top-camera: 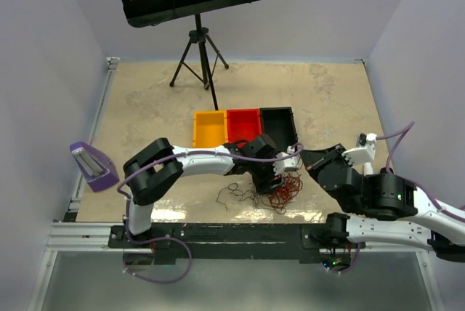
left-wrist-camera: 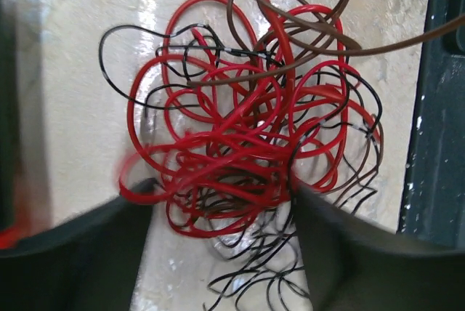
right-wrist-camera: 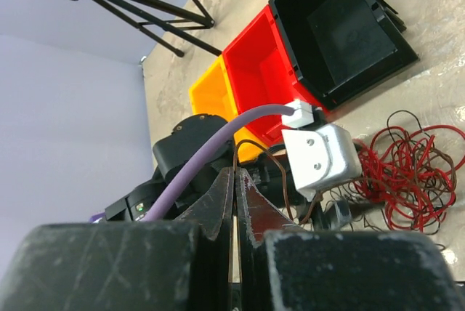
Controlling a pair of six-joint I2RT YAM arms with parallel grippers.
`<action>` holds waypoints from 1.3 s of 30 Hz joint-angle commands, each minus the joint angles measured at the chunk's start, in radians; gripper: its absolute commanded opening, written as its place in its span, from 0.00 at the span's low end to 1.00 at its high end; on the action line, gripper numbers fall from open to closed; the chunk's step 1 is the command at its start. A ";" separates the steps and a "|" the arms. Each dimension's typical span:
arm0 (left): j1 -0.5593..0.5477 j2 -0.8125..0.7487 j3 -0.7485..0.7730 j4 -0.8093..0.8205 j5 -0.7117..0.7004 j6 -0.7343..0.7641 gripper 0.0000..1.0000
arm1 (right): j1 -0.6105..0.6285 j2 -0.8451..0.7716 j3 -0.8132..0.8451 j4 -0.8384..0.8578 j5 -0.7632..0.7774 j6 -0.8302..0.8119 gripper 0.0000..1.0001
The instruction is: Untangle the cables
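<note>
The cables (left-wrist-camera: 240,136) lie in one tangled ball of red, black and brown loops, on the table near its front edge (top-camera: 282,191). Loose black strands (top-camera: 234,195) trail off to its left. My left gripper (left-wrist-camera: 224,195) hangs at a slant over the ball, open, with one finger on each side of the lower red and black loops. My right gripper (right-wrist-camera: 235,173) is shut on a single brown cable (right-wrist-camera: 287,158), which arcs from its tips down toward the ball (right-wrist-camera: 407,166). In the top view the right gripper (top-camera: 306,161) sits just right of the left gripper (top-camera: 275,180).
Yellow (top-camera: 209,128), red (top-camera: 243,125) and black (top-camera: 279,125) bins stand in a row just behind the tangle. A music stand on a tripod (top-camera: 197,57) is at the back. A purple object (top-camera: 93,166) sits at the table's left edge. The dark front rail (left-wrist-camera: 439,144) runs close beside the ball.
</note>
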 commanded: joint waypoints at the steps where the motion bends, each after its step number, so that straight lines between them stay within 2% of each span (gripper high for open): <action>1: -0.006 0.007 0.034 0.050 0.052 0.016 0.50 | -0.007 0.000 0.023 -0.007 0.050 0.000 0.00; 4: -0.006 -0.040 -0.016 0.020 0.016 0.057 0.05 | -0.016 -0.001 0.037 -0.007 0.057 -0.020 0.00; 5: -0.004 -0.071 -0.053 0.007 -0.012 0.073 0.00 | -0.021 -0.006 0.041 -0.007 0.061 -0.028 0.00; 9: 0.022 -0.235 -0.188 -0.038 -0.070 0.134 0.00 | -0.039 -0.032 0.055 -0.007 0.084 -0.063 0.00; 14: 0.097 -0.434 -0.298 -0.212 -0.155 0.238 0.00 | -0.067 -0.069 0.078 -0.007 0.109 -0.101 0.00; 21: 0.128 -0.709 -0.509 -0.364 -0.349 0.358 0.00 | -0.078 -0.046 0.104 -0.006 0.179 -0.126 0.00; 28: 0.137 -0.872 -0.699 -0.335 -0.624 0.458 0.00 | -0.183 0.043 0.236 -0.001 0.332 -0.319 0.00; 34: 0.161 -0.922 -0.809 -0.269 -0.733 0.522 0.00 | -0.254 0.115 0.343 0.000 0.472 -0.492 0.00; 39: 0.174 -0.953 -0.869 -0.244 -0.796 0.565 0.00 | -0.315 0.109 0.437 0.006 0.584 -0.615 0.00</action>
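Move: My open left fingers straddle the near side of the red-and-black tangle, its middle only about 3 cm to my right and 1 cm below. The black bin stands some 22 cm ahead and 5 cm right of this hand, the red bin about 22 cm ahead and 9 cm left. From my right hand, which already holds the brown cable up high, the tangle lies roughly 25 cm below and 2 cm left, almost straight underneath. I shut my left fingers on the bunched cables, then sweep the bundle left about 30 cm, lifting some 4 cm midway and sinking again, while that wrist swings some 50 degrees from pointing right-and-down to forward-and-down. Keeping my grip on the brown cable, I draw my right hand the other way, right and up by about 12 cm each and a little forward, turning it clockwise. ##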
